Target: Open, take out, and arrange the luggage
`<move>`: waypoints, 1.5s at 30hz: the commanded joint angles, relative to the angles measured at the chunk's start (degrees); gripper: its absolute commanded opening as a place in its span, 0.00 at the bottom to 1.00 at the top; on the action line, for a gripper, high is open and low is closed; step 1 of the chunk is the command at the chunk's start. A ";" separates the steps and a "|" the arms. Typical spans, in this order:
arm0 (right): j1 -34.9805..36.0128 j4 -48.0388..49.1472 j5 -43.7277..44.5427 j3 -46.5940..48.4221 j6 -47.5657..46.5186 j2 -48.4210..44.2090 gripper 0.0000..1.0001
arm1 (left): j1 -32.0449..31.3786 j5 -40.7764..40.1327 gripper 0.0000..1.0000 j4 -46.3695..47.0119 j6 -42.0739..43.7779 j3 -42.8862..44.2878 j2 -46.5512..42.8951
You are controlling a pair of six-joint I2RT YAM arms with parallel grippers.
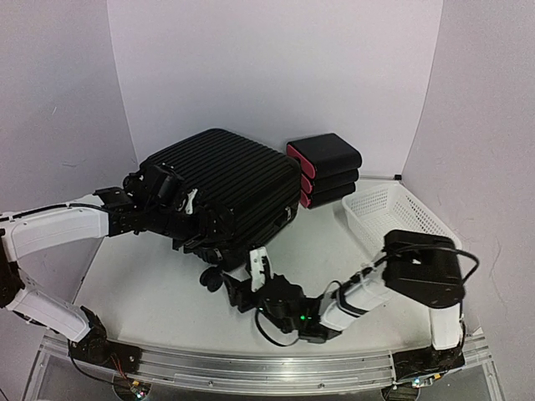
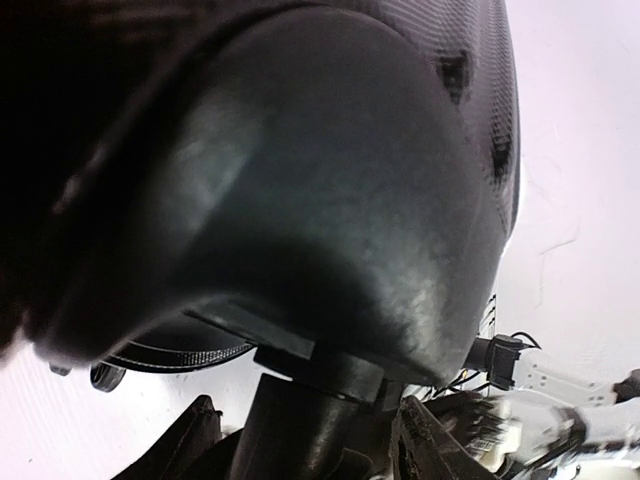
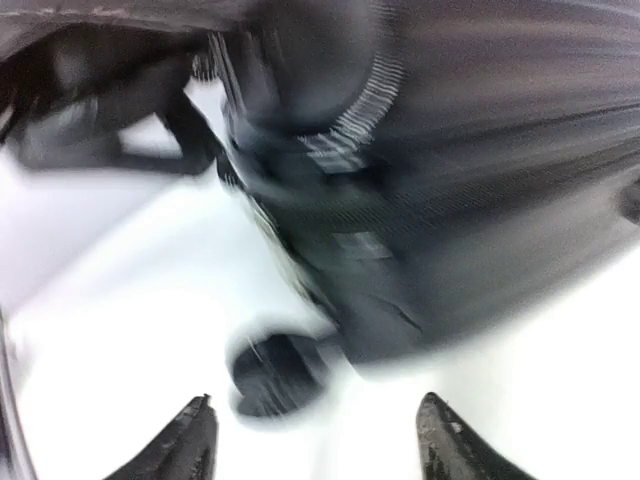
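The luggage (image 1: 234, 180) is a big black ribbed suitcase lying tilted on the white table, and it fills most of both wrist views (image 2: 330, 180) (image 3: 480, 150). My left gripper (image 1: 180, 209) is at its left end. In the left wrist view the gripper (image 2: 310, 445) is shut on a thick dark wheel (image 2: 320, 420) under the shell. My right gripper (image 1: 249, 271) is low at the luggage's near corner. It stands open (image 3: 315, 440), with nothing between its fingers, and a small black wheel (image 3: 275, 370) lies just ahead of them. The right wrist view is blurred.
Three black boxes with pink fronts (image 1: 326, 167) are stacked behind the luggage on the right. A white mesh basket (image 1: 393, 217) stands at the right side of the table (image 1: 142, 292). White walls close in the back and sides.
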 commanded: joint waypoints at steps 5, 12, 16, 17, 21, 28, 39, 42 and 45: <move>-8.28 -57.84 -11.82 -7.04 -0.66 -32.39 0.90 | -1.07 1.59 0.26 3.97 0.55 -2.46 -8.20; -24.58 -91.93 -32.72 10.51 -7.74 -35.80 0.98 | -1.08 -4.55 0.27 -5.98 2.81 -3.77 -11.34; -34.06 -94.53 -46.12 19.16 -6.27 -33.46 0.98 | -1.03 -6.33 0.28 -7.00 1.27 -7.67 -15.90; -36.56 -95.04 -48.39 22.94 -4.99 -31.22 0.98 | -1.07 -6.61 0.29 -7.45 0.98 -8.36 -16.81; -40.63 -95.06 -53.84 33.61 -2.40 -23.67 0.98 | -1.08 -8.12 0.41 -11.09 0.74 -9.77 -20.35; -41.45 -88.11 -63.81 45.13 6.01 -10.00 0.98 | -1.08 -13.25 0.79 -22.32 3.50 -6.62 -27.82; -41.90 -85.60 -66.69 53.47 6.10 -1.52 0.98 | 6.28 -18.43 0.99 -33.13 8.95 6.62 -24.85; -43.17 -85.67 -66.69 55.40 7.05 0.25 0.98 | 16.76 -10.68 0.99 -30.88 12.13 8.18 -21.63; -43.89 -85.84 -67.18 58.72 8.05 2.96 0.98 | 20.34 -8.48 0.99 -27.00 12.71 9.23 -19.01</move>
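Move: My left fingers already hold the upper wheel at the luggage's near corner; its new spot is bare table about 6 cm back and 8 cm to the left. From my right hand the luggage's right top corner lies some 22 cm ahead, 13 cm right and 7 cm up. The lower wheel is roughly 4 cm ahead, 5 cm left and 4 cm below; the stacked boxes are about 26 cm ahead and 19 cm right. With my left hand I keep hold of the upper wheel and drag it left and back about 10 cm, then open, rise and swing further left and forward, clear of the luggage. My right hand opens fully, sweeps right away from the lower wheel, then goes forward and up, curving left at last and tipping down about 45 degrees, open fingers closing in on the luggage's right top corner. ##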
